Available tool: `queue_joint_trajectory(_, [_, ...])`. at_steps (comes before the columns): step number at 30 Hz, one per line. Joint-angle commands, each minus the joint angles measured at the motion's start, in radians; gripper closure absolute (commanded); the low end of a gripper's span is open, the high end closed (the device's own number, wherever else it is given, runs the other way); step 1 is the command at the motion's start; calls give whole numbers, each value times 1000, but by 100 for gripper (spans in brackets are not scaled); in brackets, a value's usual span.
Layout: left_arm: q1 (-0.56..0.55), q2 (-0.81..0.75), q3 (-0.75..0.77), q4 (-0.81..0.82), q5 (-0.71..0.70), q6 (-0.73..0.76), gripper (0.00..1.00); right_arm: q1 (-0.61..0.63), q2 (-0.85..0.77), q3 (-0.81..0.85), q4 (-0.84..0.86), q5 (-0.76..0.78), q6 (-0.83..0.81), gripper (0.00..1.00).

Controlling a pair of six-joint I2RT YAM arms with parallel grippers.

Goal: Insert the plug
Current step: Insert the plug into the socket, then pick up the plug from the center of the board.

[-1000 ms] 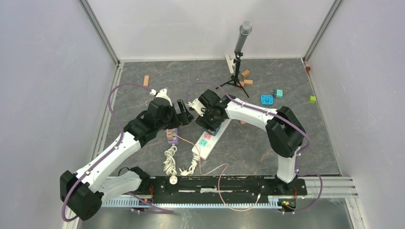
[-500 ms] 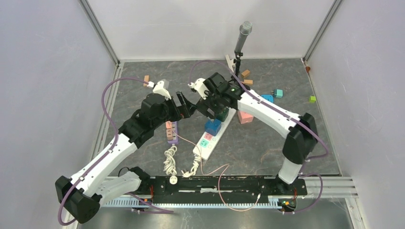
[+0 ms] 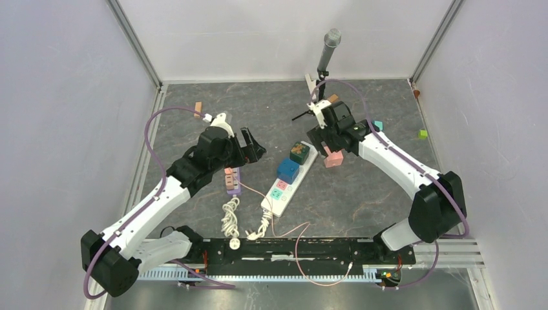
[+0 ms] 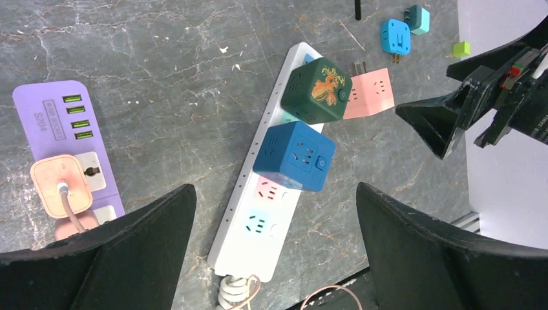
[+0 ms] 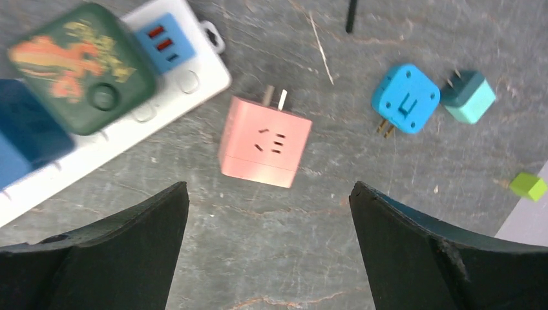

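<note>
A white power strip point(image 3: 279, 192) lies aslant mid-table. Two cube plugs stand in it: a dark green one with an orange picture point(image 4: 316, 90) at the far end and a blue one point(image 4: 295, 155) below it. A pink cube plug point(image 5: 265, 142) lies loose on the table beside the strip, prongs pointing away. My right gripper point(image 5: 268, 187) hovers open just above the pink cube, holding nothing; in the top view the right gripper point(image 3: 321, 143) is right of the green plug. My left gripper point(image 3: 254, 146) hangs open to the left of the strip, empty.
A purple power strip point(image 4: 55, 123) with a peach plug point(image 4: 61, 187) in it lies left of the white one. A blue adapter point(image 5: 405, 98), a teal one point(image 5: 468, 97) and a small green block point(image 5: 528, 186) sit to the right. A microphone stand point(image 3: 321, 90) and wooden blocks point(image 3: 333, 99) are at the back.
My right gripper opened, let go of the green plug in the strip and drew back to the right over the pink cube. The left gripper shifted slightly and stayed open.
</note>
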Motion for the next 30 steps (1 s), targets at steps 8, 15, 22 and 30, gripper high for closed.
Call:
queue_joint_trajectory(8, [0,-23,-19,13,16,-26,0,-157,87,-74,73,-191,25,2])
queue_joint_trajectory(15, [0,-22,-12,1,16,-27,0,-159,195,-43,104,-278,25,4])
queue_joint_trajectory(22, [0,-36,-21,-8,8,-30,0,-158,270,-37,116,-236,15,11])
queue_joint_trajectory(30, [0,-26,-12,-4,7,-22,0,-160,250,-57,122,-254,-12,61])
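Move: The pink plug stands almost below the right hand, about 2 cm to its right and some 12 cm down. The green plug on the power strip is roughly 11 cm to that hand's left and 1 cm ahead, the blue plug about 15 cm left and 6 cm back; the light-blue plug lies some 8 cm ahead and 11 cm right. From the left hand, the pink plug is about 26 cm right, 5 cm ahead and 18 cm below. The pink plug is pinched by its two sides as the right hand comes down onto it some 11 cm, first swinging nearly 4 cm right and then easing about 2 cm back left. The wrist tips the fingers nearly 20 degrees steeper on the way; they stay wide until low, then close to about two thirds open around the plug's body. ##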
